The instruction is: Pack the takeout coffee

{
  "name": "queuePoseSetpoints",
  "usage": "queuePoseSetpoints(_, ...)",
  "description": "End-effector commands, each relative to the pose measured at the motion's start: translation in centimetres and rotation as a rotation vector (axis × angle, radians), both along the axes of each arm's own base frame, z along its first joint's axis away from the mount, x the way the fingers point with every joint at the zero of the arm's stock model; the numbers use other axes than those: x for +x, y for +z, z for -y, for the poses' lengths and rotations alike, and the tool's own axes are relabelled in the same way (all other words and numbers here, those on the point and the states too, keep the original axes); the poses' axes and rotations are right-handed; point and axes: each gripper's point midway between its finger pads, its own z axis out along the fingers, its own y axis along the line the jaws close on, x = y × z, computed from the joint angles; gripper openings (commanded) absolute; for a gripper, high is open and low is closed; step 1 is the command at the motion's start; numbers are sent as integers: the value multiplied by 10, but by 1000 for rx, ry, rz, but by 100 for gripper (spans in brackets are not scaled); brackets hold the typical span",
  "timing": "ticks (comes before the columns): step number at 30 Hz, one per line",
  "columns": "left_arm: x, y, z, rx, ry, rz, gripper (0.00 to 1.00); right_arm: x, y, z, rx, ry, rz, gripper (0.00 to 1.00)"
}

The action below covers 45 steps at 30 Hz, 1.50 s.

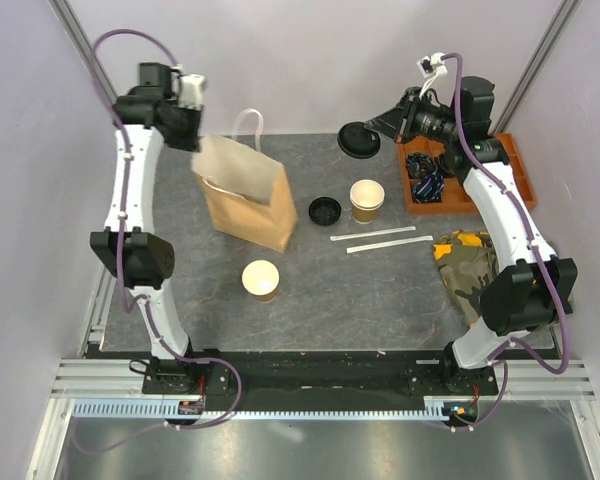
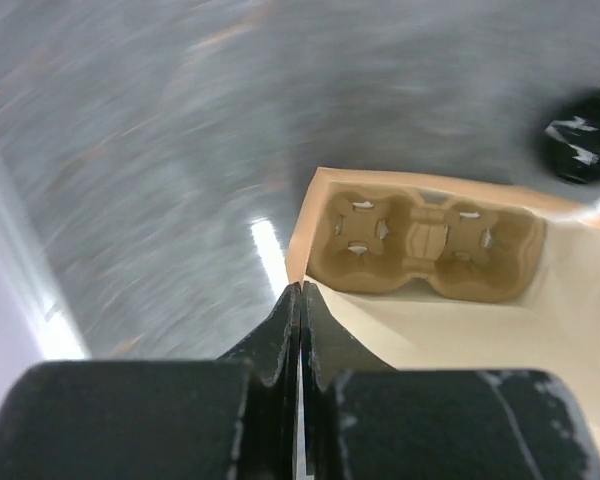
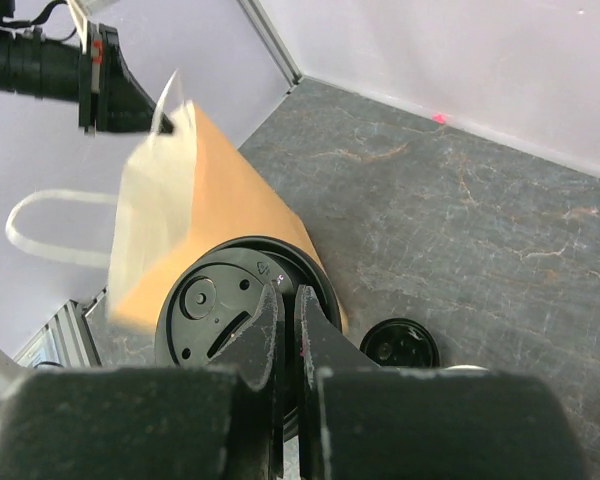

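Note:
Two tan paper cups stand open on the table, one [image 1: 261, 280] near the middle front and one [image 1: 367, 200] right of the bag. One black lid [image 1: 325, 211] lies flat between the bag and the farther cup. My right gripper [image 1: 377, 128] is shut on the rim of a second black lid [image 3: 215, 305], held above the back of the table. My left gripper [image 2: 300, 292] is shut on the top edge of the tan paper bag [image 1: 248, 200]. The brown pulp carrier [image 2: 425, 240] lies inside the bag.
Two white straws [image 1: 375, 236] lie right of the middle. An orange tray [image 1: 405, 178] with dark packets stands at the back right, and a camouflage cloth [image 1: 465, 262] lies in front of it. The bag's white handle [image 1: 250, 125] sticks up.

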Motion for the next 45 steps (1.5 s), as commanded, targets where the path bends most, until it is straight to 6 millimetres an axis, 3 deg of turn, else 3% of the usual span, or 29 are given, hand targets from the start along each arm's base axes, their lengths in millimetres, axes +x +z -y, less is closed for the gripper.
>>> queuePoseSetpoints(1, 16, -8, -70, 16, 198, 13, 2, 0, -2, -7, 5, 24, 22, 0)
queuePoseSetpoints(5, 17, -14, -108, 19, 280, 15, 2, -11, -18, -23, -5, 68, -5, 0)
queuePoseSetpoints(9, 12, -12, -117, 15, 295, 23, 2, -28, -33, -46, -25, 133, -20, 0)
queuePoseSetpoints(13, 5, -4, -115, 9, 282, 48, 3, -52, -50, -74, -56, 215, -19, 0)
queuePoseSetpoints(18, -1, -10, -106, -31, 263, 31, 5, -71, -69, -93, -100, 279, -9, 0)
queuePoseSetpoints(25, -4, 26, -97, -84, 268, 115, 2, -84, -80, -101, -129, 318, -13, 0)
queuePoseSetpoints(32, -12, 10, -96, -78, 262, 65, 7, -110, -97, -121, -153, 404, -14, 0)
queuePoseSetpoints(35, -13, 11, -94, -79, 253, 67, 18, -120, -103, -132, -158, 441, -11, 0)
queuePoseSetpoints(36, -13, 12, -95, -77, 256, 69, 31, -122, -103, -134, -159, 449, 0, 0)
queuePoseSetpoints(39, -14, 18, -99, -68, 273, 82, 57, -132, -105, -147, -157, 485, 18, 0)
queuePoseSetpoints(41, -15, 35, -102, -58, 292, 127, 68, -138, -110, -153, -158, 504, 21, 0)
queuePoseSetpoints(42, -15, 43, -104, -57, 303, 143, 78, -143, -110, -159, -153, 523, 31, 0)
queuePoseSetpoints(43, -18, 61, -109, -58, 315, 188, 80, -147, -115, -163, -155, 532, 25, 0)
queuePoseSetpoints(45, -24, 80, -112, -74, 334, 228, 91, -154, -116, -174, -147, 558, 48, 0)
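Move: The paper bag is already in the left fingers by its rim; its body lies about 12 cm to that hand's right, 4 cm back and 15 cm below. The right hand holds a black lid; the lone cup it is for stands about 22 cm back, 25 cm left and 32 cm below it. The stacked cups are roughly 1 cm back and 4 cm right of the right hand, the spare lid level ahead and 8 cm left, both about 32 cm down. The bag, still pinched by its rim, is swung quickly left by the left hand, some 12 cm with about a 15-degree counter-clockwise turn; the hand then eases slightly back right before its fingers open wide and release the rim. Meanwhile the right hand keeps its pinch on the black lid and brings it left, back and down, roughly 15 cm each way, towards the lone cup, swinging counter-clockwise. ##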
